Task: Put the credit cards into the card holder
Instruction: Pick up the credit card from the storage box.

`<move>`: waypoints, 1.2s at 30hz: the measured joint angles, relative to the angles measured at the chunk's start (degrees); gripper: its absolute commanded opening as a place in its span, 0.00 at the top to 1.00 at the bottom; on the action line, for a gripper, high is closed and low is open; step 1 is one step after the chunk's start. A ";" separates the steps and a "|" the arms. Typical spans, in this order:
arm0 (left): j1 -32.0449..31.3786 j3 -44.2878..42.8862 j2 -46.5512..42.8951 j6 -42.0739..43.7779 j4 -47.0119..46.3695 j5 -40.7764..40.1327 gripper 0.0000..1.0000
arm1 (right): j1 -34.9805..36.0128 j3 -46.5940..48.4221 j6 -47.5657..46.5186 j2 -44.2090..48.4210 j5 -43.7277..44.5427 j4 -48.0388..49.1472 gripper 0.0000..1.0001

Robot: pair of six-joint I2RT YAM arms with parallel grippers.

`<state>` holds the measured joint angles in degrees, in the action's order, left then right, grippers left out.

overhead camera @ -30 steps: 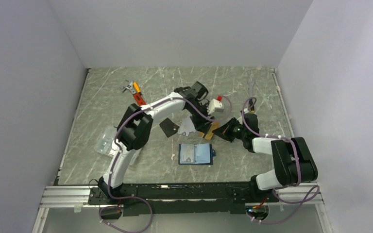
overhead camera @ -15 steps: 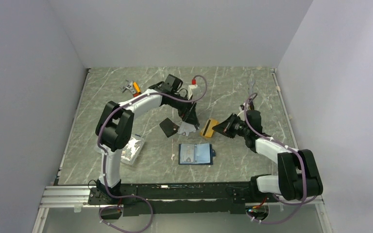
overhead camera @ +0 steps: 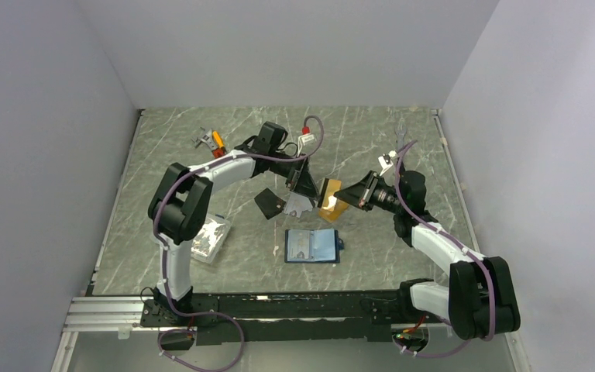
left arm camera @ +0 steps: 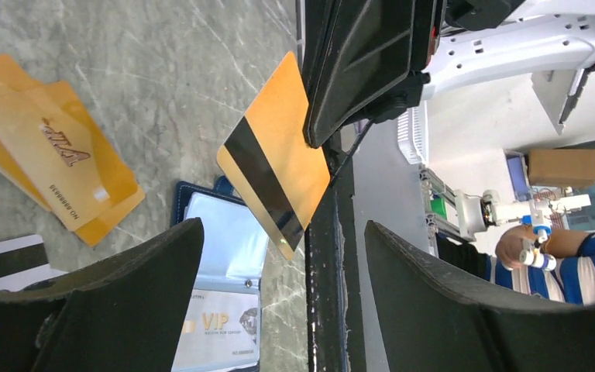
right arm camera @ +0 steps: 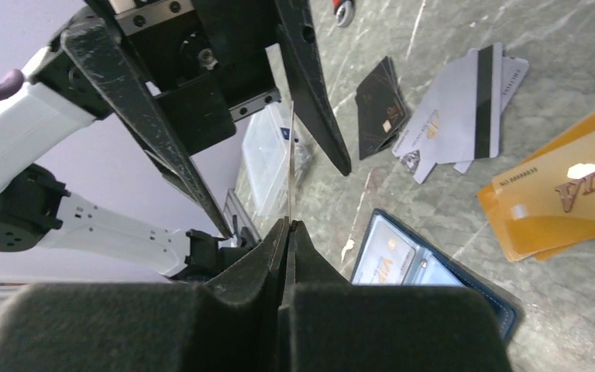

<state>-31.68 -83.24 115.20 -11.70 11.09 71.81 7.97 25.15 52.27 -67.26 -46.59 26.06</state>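
My right gripper (right arm camera: 288,226) is shut on an orange-gold credit card with a black stripe (left arm camera: 275,167), held off the table and seen edge-on (right arm camera: 288,167) in the right wrist view. My left gripper (left arm camera: 279,298) stands open, one finger on each side of that card without touching it. The navy card holder (overhead camera: 312,246) lies open below them with a VIP card in one pocket (left arm camera: 217,325). On the table lie a black card (overhead camera: 269,203), silver-white striped cards (right arm camera: 465,108) and more gold cards (left arm camera: 46,155).
A clear plastic box of small parts (overhead camera: 211,236) sits at the left. At the back lie an orange-handled tool (overhead camera: 215,139) and a metal wrench (overhead camera: 403,139). White walls close in the marble table (overhead camera: 170,178) on three sides.
My right gripper has lifted the orange-gold card off the table. My left gripper has opened and swung round to straddle that card.
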 measured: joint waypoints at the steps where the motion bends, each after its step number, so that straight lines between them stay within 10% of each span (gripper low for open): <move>1: 0.00 0.52 -0.09 -1.05 -1.38 0.68 0.19 | 0.00 0.00 0.42 0.00 -0.52 0.74 1.00; 21: 0.11 8.94 -0.72 -28.09 -34.99 7.98 1.00 | 3.61 0.66 1.22 -0.55 -2.03 4.48 1.00; 27: 0.33 9.99 -0.72 -37.81 -46.29 9.38 1.00 | 3.85 1.01 1.92 -0.11 -2.69 6.80 0.78; 36: 0.44 10.29 -0.72 -47.82 -58.71 10.78 0.95 | 5.05 1.01 4.94 -0.55 -3.41 13.05 0.77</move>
<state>-31.24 -72.95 114.48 -59.53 -47.62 82.59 13.02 26.15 57.21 -67.81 -50.00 39.11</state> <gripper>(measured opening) 0.032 0.233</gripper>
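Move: Straight out to its right, the left hand's open fingers face the gold card pinched in the right hand: the card's middle is about 5 cm right and 1 cm up, level fore-and-aft. From the right hand it sits some 2 cm left. Roughly 12 cm beneath the right hand and 1 cm left lies the gold card stack. The card holder is 9 cm back from the left hand, the white cards 4 cm ahead and 4 cm left of it, both 12 cm below. Feeding the gold card some 3 cm leftward into the left hand's jaws, the right hand also rises about 4.5 cm. The left hand eases back slightly, then climbs roughly 6 cm in all, fingertips tilting up, while its fingers close and pinch the card's near end. Only after that do the right fingers part a little, still straddling the card. ##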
